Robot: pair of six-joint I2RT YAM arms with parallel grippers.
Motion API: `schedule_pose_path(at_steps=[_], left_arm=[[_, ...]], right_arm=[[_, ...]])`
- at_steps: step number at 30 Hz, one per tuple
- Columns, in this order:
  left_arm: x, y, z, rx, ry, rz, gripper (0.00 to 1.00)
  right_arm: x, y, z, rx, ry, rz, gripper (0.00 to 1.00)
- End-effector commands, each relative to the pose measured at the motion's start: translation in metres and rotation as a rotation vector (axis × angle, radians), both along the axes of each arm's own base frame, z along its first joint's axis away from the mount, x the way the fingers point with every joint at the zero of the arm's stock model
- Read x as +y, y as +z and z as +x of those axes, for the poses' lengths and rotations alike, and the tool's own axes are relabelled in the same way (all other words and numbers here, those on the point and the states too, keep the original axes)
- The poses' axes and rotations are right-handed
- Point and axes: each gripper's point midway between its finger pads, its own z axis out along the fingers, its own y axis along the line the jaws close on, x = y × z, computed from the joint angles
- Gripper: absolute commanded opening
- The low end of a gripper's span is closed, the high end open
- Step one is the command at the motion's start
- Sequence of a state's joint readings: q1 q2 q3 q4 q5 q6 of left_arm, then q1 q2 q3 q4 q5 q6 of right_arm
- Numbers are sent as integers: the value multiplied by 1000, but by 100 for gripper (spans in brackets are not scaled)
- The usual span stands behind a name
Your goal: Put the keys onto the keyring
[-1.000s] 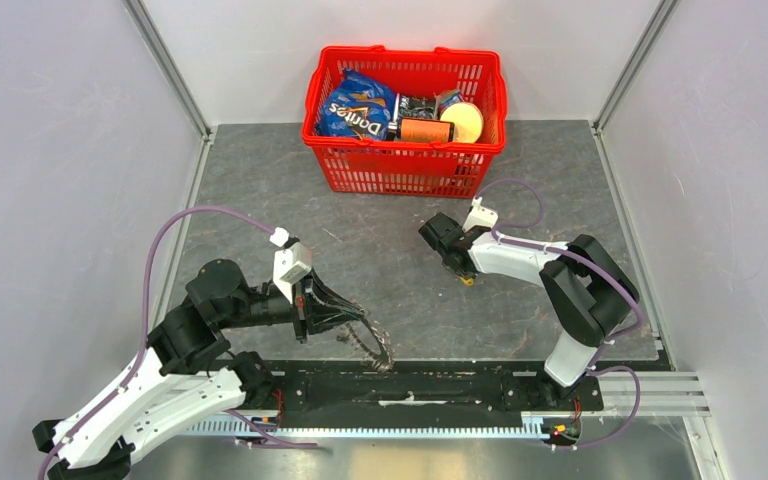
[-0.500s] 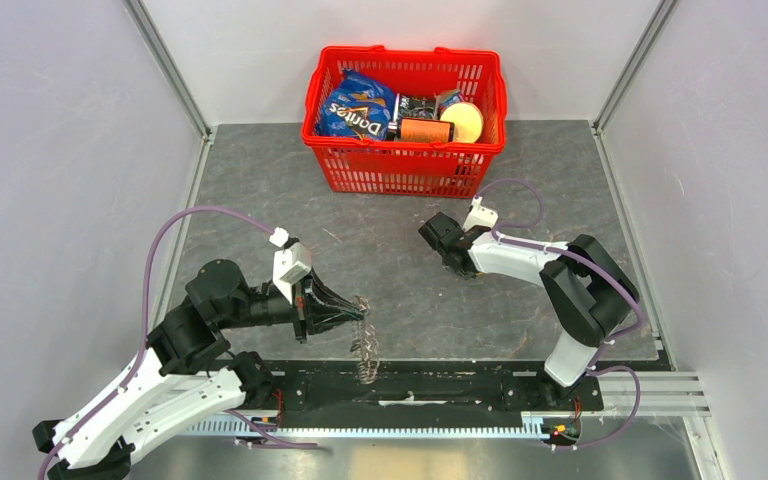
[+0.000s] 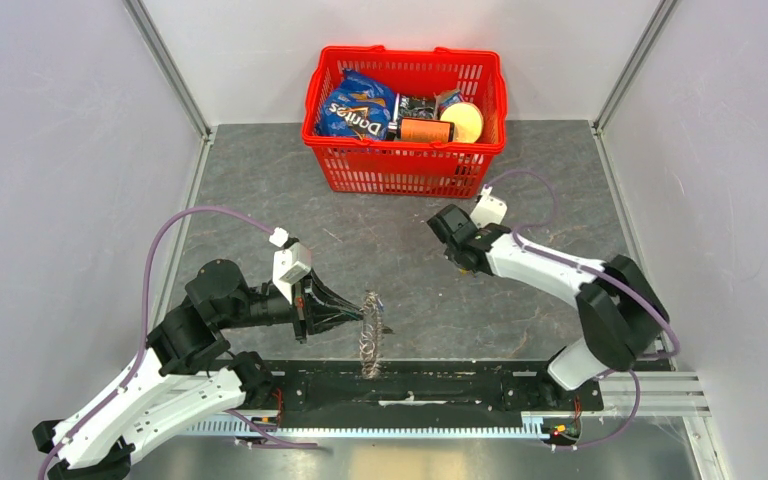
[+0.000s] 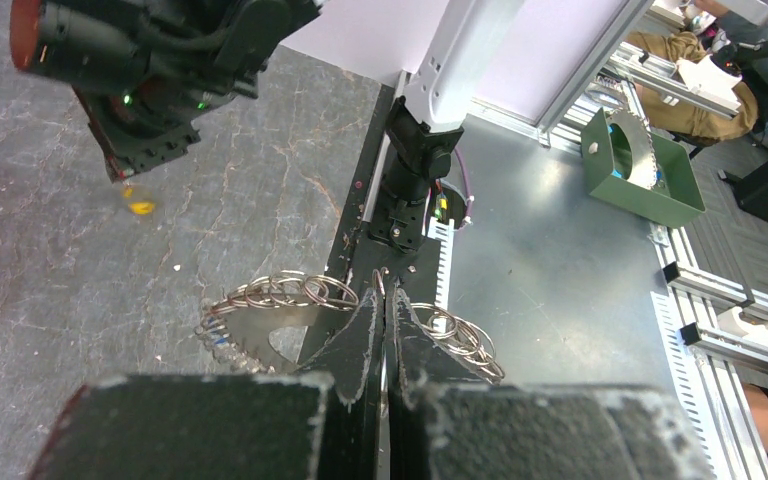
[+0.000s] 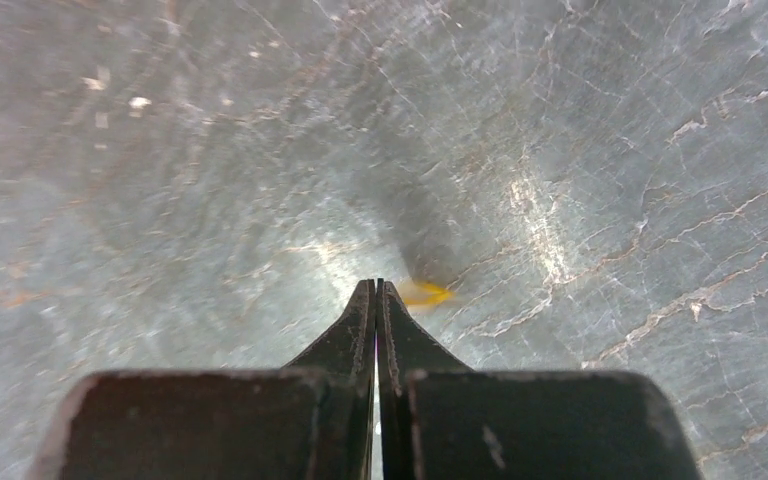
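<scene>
My left gripper [image 3: 362, 314] [image 4: 382, 290] is shut on the keyring [image 3: 368, 336], a ring fringed with small wire loops [image 4: 280, 298]. It holds the ring edge-on, high above the table's near edge. A speck of blue [image 4: 218, 340] shows among the ring's loops. My right gripper [image 3: 463, 264] [image 5: 377, 287] is shut, low over the table centre. The yellow key [image 5: 426, 294] sticks out beside its tips and seems pinched there. It also shows under that gripper in the left wrist view [image 4: 140, 207].
A red basket [image 3: 400, 172] holding a Doritos bag and other groceries stands at the back centre. The black mounting rail [image 3: 430, 385] runs along the near edge, well below the keyring. Grey walls close off both sides.
The keyring swung from hanging down-right of the left gripper to standing edge-on at its tips. My right arm rose a little, and the yellow key went with it.
</scene>
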State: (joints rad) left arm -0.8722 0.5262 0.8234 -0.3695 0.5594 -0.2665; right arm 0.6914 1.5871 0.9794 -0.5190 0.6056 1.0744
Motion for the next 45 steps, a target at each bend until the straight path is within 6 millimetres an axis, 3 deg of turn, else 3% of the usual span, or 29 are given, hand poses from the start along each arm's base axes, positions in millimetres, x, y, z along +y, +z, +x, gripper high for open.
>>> schedule_pose_path(at_steps=[1,8,15,21,26,37,45], left_arm=[[0,10,0,-58,-13,-29,2],[-2,13,-1,-60,-24,-41,2],[-6,23,-5,-57,-56,-82,2],[-10,29,-9,-56,-90,-108,2],[-11,35,-10,-62,-98,-122,2],[-15,44,-15,-82,-153,-157,2],[-21,54,-18,-90,-192,-194,2]], right_arm=[[-3,43,-2,-94,27,57,0],[2,91,-21,-195,179,176,0],[16,159,-48,-352,434,294,0],[37,225,-91,-444,771,369,0],[54,262,-128,-460,1038,410,0],[83,305,-193,-485,1509,544,0],[87,326,-228,-509,1745,620,0]])
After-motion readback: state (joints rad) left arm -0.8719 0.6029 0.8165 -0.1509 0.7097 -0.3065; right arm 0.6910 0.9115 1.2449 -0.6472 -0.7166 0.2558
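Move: The right hand already holds the keys, hanging about 2 cm below its fingertips, low over the table. The keyring it is bound for lies roughly 27 cm back, 17 cm left and 21 cm higher. That ring is in the left hand's fingers, its middle some 5 cm below them, 3 cm back and 2 cm right. The red basket stands about 24 cm ahead of the right hand and 10 cm left. Right hand, still pinching keys, climbs 30 cm, back and left towards keyring, turning counter-clockwise; left hand rises slightly. ##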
